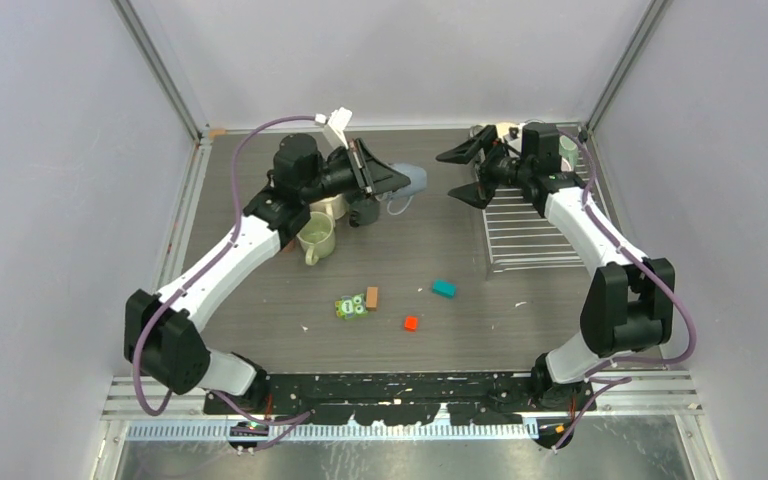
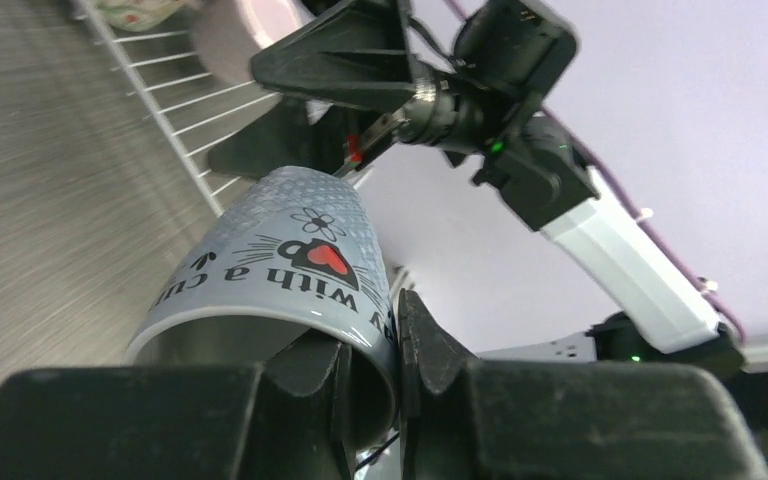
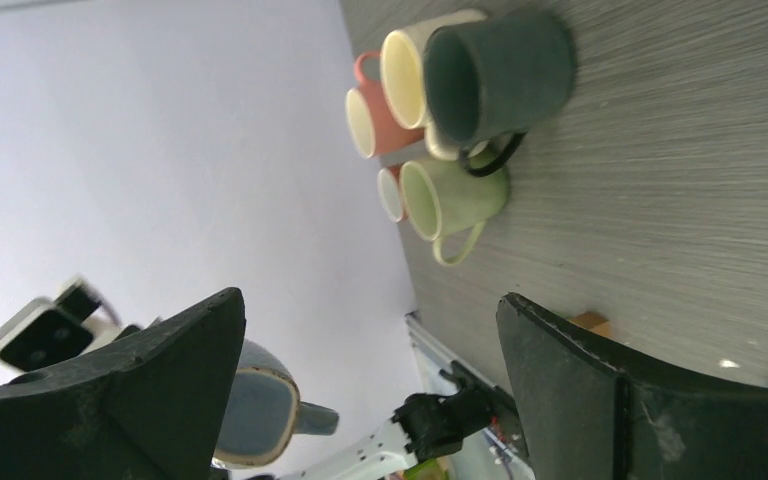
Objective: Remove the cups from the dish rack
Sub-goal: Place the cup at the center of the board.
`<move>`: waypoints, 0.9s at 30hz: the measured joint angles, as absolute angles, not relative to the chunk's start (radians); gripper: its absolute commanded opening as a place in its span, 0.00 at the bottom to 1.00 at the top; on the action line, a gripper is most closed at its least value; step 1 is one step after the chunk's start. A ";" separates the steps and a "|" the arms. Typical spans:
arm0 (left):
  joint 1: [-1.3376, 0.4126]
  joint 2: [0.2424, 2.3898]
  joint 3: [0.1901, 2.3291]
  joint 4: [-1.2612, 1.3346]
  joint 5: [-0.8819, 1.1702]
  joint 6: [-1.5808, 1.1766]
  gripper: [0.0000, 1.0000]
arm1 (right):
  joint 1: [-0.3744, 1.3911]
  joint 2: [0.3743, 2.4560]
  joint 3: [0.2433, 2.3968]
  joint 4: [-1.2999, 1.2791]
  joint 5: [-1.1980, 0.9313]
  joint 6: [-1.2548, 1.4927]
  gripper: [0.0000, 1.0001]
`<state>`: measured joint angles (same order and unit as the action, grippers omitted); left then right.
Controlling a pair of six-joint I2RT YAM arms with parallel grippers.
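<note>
My left gripper (image 1: pixel 392 181) (image 2: pixel 396 335) is shut on the rim of a light grey-blue cup (image 1: pixel 415 180) (image 2: pixel 280 265) with a heart print, held tilted above the table. One finger is inside the cup, the other outside. My right gripper (image 1: pixel 458 175) (image 3: pixel 368 300) stands open and holds nothing, just right of that cup, over the left edge of the dish rack (image 1: pixel 530 228) (image 2: pixel 175 110). At the rack's far end are a mauve cup (image 2: pixel 230 40) and a pale one (image 1: pixel 568 150). On the table to the left stand a pale green cup (image 1: pixel 317 236) (image 3: pixel 450 195), a cream cup (image 3: pixel 410 65), a dark teal cup (image 3: pixel 500 75) and a pink cup (image 3: pixel 370 115).
Small toy blocks lie on the table's near half: teal (image 1: pixel 444 289), orange (image 1: pixel 411 323), brown (image 1: pixel 371 297), plus a green card (image 1: pixel 349 307). Grey walls close in the table on the left, back and right.
</note>
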<state>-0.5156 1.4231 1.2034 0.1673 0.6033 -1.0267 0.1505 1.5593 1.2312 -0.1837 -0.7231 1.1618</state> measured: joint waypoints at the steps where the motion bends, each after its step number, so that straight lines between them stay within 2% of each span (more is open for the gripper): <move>1: -0.516 1.411 1.219 0.103 0.587 -0.986 0.00 | 0.143 1.554 1.232 -0.207 -0.703 1.142 1.00; 9: -0.516 1.382 1.331 -0.377 0.417 -0.703 0.00 | 0.136 1.513 1.232 -0.352 -0.579 1.006 1.00; 15: -0.525 1.414 1.361 -0.624 0.272 -0.559 0.00 | 0.142 1.497 1.233 -0.435 -0.498 0.926 1.00; 27: -0.566 1.621 1.423 -0.792 0.097 -0.433 0.00 | 0.162 1.483 1.243 -0.520 -0.395 0.833 1.00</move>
<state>-0.5663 1.6215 1.4227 -0.7921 0.0971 -0.4328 0.1619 1.4834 1.2434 -0.5201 -0.3954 0.8326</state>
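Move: The blue-grey cup is already in the left fingers, and the free spot it is bound for lies about 10 cm to that hand's left, 2 cm ahead and 28 cm below. The light green cup stands some 8 cm left of that spot and 3 cm farther out; the dark cup is about 4 cm right of the spot and 12 cm farther out. The brown block lies 8 cm behind the left hand and 4 cm to its left. From the right hand the spot is roughly 25 cm left, 6 cm back and 18 cm below. The blue-grey cup, still pinched by its wall near the rim, is swung down by the left hand, sinking about 19 cm and shifting left towards the free spot beside the light green cup, while the wrist rolls nearly 60 degrees so the level fingers come to point steeply down. The empty right hand, still wide open, backs off down and to its right towards the rack. ##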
